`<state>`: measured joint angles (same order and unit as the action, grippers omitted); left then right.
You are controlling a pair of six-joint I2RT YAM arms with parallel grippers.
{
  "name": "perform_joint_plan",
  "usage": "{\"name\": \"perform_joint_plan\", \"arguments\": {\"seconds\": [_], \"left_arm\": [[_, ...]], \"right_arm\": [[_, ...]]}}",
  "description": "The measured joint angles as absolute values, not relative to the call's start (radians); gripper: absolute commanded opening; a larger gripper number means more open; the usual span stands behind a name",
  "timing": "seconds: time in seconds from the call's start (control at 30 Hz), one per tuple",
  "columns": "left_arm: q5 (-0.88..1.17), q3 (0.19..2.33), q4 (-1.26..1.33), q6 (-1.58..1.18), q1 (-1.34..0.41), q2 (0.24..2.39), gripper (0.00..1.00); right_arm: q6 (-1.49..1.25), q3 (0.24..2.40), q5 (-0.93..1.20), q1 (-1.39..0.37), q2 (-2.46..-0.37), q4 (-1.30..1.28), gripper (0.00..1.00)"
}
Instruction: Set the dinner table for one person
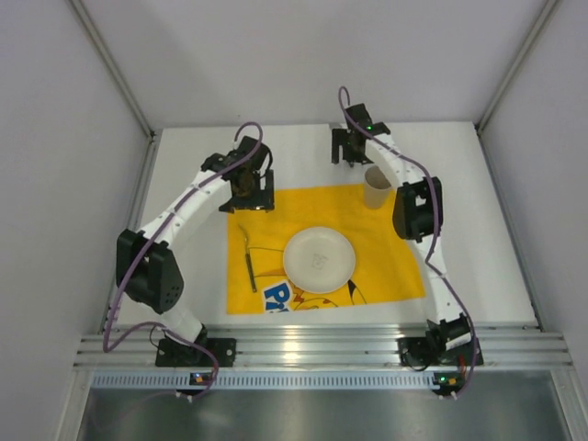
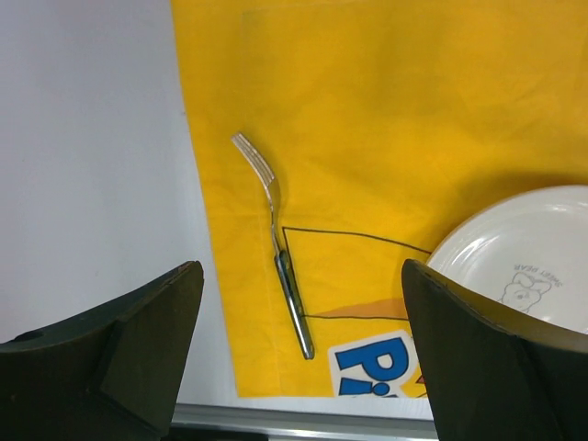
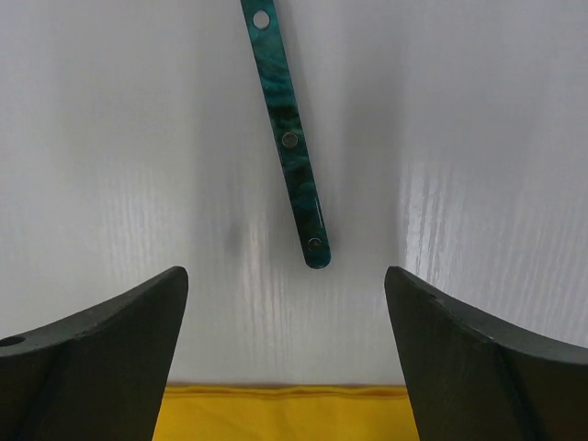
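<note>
On the white dinner table (image 1: 478, 230) lies a yellow printed cloth (image 1: 276, 207). A white plate (image 1: 319, 259) rests on the cloth's middle, and a metal fork (image 1: 248, 260) lies to its left. A paper cup (image 1: 378, 186) stands at the cloth's far right corner. My left gripper (image 1: 246, 193) hovers open over the cloth's far left corner; in its wrist view the fork (image 2: 276, 239) and plate (image 2: 524, 266) lie below the left gripper (image 2: 299, 276). My right gripper (image 3: 285, 276) is open above bare table just past the cloth's far edge. A teal-handled utensil (image 3: 292, 138) lies ahead of its fingertips, untouched.
A ribbed aluminium rail (image 1: 322, 344) runs along the near edge, with both arm bases on it. White walls close in the table on the left, right and far sides. In the right wrist view the cloth's yellow edge (image 3: 285, 413) shows under the fingers.
</note>
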<state>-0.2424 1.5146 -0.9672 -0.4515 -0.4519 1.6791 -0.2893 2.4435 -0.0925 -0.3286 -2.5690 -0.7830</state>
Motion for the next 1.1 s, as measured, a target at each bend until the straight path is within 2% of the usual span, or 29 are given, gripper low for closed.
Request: {"name": "perform_joint_plan", "arguments": {"seconds": [0.27, 0.43, 0.53, 0.57, 0.63, 0.67, 0.73, 0.77, 0.87, 1.1], "left_arm": [[-0.252, 1.438, -1.029, -0.469, -0.415, 1.582, 0.94], [-0.257, 1.416, -1.056, -0.470, -0.389, 1.559, 0.94], [-0.258, 1.410, -1.064, -0.469, -0.377, 1.559, 0.94], [-0.258, 1.410, -1.067, -0.467, -0.371, 1.559, 0.94], [-0.258, 1.410, -1.068, -0.461, -0.361, 1.561, 0.94], [-0.257, 1.410, -1.068, -0.456, -0.353, 1.563, 0.93], [-0.254, 1.411, -1.068, -0.446, -0.340, 1.573, 0.93], [-0.254, 1.414, -1.070, -0.442, -0.335, 1.581, 0.93], [-0.251, 1.435, -1.069, -0.430, -0.323, 1.620, 0.93], [-0.242, 1.463, -1.066, -0.408, -0.313, 1.671, 0.93]], "right_arm": [[-0.253, 2.492, -0.223, -0.350, -2.643, -0.793, 0.84], [-0.252, 2.527, -0.257, -0.348, -2.672, -0.770, 0.75], [-0.243, 2.542, -0.267, -0.348, -2.683, -0.759, 0.63], [-0.241, 2.543, -0.268, -0.348, -2.685, -0.750, 0.53], [-0.234, 2.551, -0.271, -0.348, -2.693, -0.740, 0.44], [-0.233, 2.555, -0.271, -0.348, -2.695, -0.735, 0.35], [-0.225, 2.555, -0.269, -0.345, -2.699, -0.726, 0.25], [-0.225, 2.558, -0.268, -0.344, -2.701, -0.723, 0.15], [-0.210, 2.562, -0.258, -0.342, -2.704, -0.723, 0.00], [-0.202, 2.562, -0.242, -0.340, -2.704, -0.723, 0.00]]}}
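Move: The spoon on the bare table lies almost straight out from the right hand, its middle about 10 cm ahead, 1 cm to the left and 4 cm below, while its green handle end is just ahead and slightly right. The cup stands some 12 cm back and 7 cm to the right of this hand; the plate is about 34 cm back and 9 cm left. From the left hand the spoon is roughly 33 cm ahead, 21 cm right and 12 cm lower. Down about 3 cm at first, then forward some 3 cm close over the table, the right hand brings its fingers astride the spoon's handle, rolling about 10 degrees so its left side dips, and closes to pinch the handle near its end. The empty, open left hand meanwhile drifts about 6 cm left, first drawing back about 4 cm, then easing partly forward and sinking slightly. ##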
